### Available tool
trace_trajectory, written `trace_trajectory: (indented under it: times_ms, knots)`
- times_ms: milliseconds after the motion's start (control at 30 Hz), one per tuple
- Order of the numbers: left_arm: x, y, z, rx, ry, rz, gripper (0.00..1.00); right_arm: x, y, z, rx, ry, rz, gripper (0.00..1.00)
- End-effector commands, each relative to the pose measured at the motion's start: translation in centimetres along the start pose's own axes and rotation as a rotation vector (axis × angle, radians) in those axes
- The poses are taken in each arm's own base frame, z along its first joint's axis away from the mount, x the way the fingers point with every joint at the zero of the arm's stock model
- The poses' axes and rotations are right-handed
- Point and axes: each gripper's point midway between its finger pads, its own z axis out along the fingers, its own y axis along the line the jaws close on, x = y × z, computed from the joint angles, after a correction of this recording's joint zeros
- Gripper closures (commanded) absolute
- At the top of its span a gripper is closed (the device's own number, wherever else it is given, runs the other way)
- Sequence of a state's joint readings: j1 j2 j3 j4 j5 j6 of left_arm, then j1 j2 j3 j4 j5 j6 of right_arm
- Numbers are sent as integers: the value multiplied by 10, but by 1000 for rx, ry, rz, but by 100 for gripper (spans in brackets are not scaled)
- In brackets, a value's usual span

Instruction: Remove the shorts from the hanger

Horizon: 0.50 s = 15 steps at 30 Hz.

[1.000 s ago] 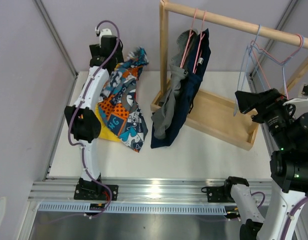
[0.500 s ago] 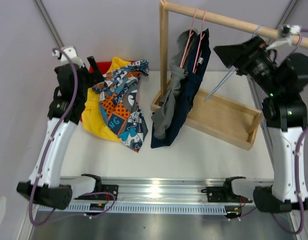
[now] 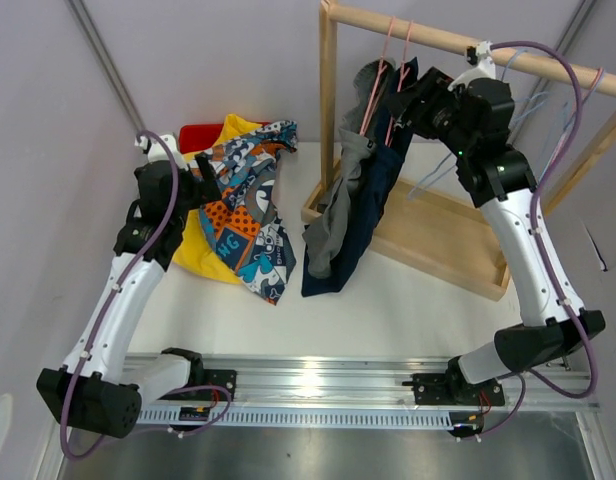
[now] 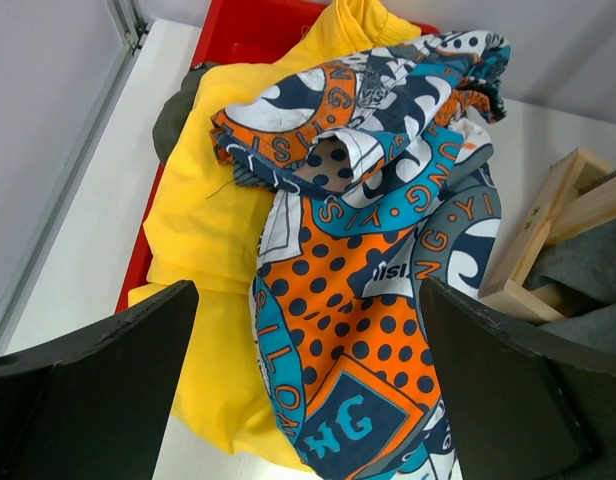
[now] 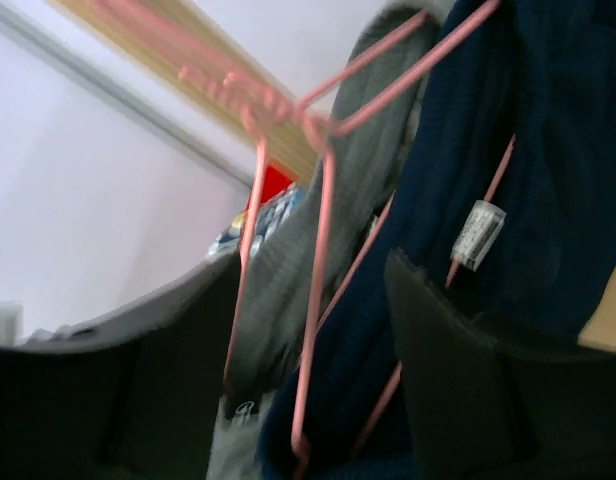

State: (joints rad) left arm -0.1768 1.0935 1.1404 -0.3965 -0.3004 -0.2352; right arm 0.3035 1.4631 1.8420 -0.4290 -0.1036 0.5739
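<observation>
Navy shorts (image 3: 363, 215) and grey shorts (image 3: 333, 225) hang on two pink hangers (image 3: 388, 80) from the wooden rail (image 3: 458, 45). My right gripper (image 3: 408, 95) is up at those hangers. In the right wrist view it (image 5: 310, 265) is open, with a pink hanger wire (image 5: 323, 230), grey shorts (image 5: 288, 270) and navy shorts (image 5: 528, 120) between its fingers. Cartoon-print shorts (image 3: 243, 200) lie over yellow shorts (image 3: 193, 240) on the left. My left gripper (image 3: 203, 165) hovers open above that pile (image 4: 308, 290). Dark olive shorts (image 4: 173, 110) peek out beneath the yellow.
The pile partly rests in a red bin (image 3: 193, 135) at the back left. The rack's wooden base tray (image 3: 438, 240) sits behind the hanging shorts. Empty pale-blue hangers (image 3: 533, 95) hang further right on the rail. A wooden upright (image 3: 328, 100) stands left of the pink hangers.
My right arm has swung left from the empty hangers to the pink ones, and its jaws have narrowed. My left arm has folded and drawn back toward the front.
</observation>
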Motion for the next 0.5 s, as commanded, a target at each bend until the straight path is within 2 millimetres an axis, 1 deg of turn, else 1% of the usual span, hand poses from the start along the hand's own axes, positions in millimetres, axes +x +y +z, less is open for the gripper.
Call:
trace_trajectory:
  times_ms: [0,33,67,100,167,200,233,300,333,367,400,467]
  knots:
    - [-24,-8,-11,49,-85,-25,1,8,0,22,14,-30,-26,38]
    - [-25,-8,-12,52,-87,-26,1,12,0,25,15,-23,-26,40]
    - [-24,-8,-12,51,-85,-25,1,17,-1,32,17,-15,-23,48]
    - [-25,-8,-12,51,-86,-26,1,22,2,35,10,-8,-21,54]
    - [-25,-6,-13,46,-90,-27,1,29,1,42,10,5,-18,60]
    - [-26,-6,-13,46,-92,-26,1,32,4,43,6,8,-15,64]
    - [-25,-6,-13,43,-89,-25,1,33,3,44,11,8,-14,76]
    - [-25,-5,-13,42,-91,-26,1,32,7,42,8,3,-14,94]
    - [-25,-5,-13,40,-90,-26,1,30,4,40,26,-10,-16,100]
    - [-26,-5,-14,40,-93,-26,1,26,4,37,33,-24,-19,100]
    - [-26,-5,-14,42,-96,-25,1,18,8,29,27,-45,-23,100]
    - [-28,-6,-16,52,-105,-24,1,9,9,19,43,-68,-41,100]
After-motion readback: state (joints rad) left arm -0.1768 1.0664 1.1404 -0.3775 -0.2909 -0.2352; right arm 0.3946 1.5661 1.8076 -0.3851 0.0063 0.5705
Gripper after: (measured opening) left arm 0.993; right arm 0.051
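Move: For the right hand, the navy shorts' pink hanger wire lies about 3 cm ahead, 4 cm to the left and 5 cm below. The navy shorts' middle hangs some 4 cm ahead, 6 cm left and 22 cm down; the grey shorts' pink hanger is about 5 cm left of the navy's, level with it. From the left hand, that navy hanger wire is roughly 35 cm right, 8 cm ahead and 12 cm higher. The right hand sinks 5 cm, easing left and forward, and closes its fingers on the navy shorts' pink hanger wire. ##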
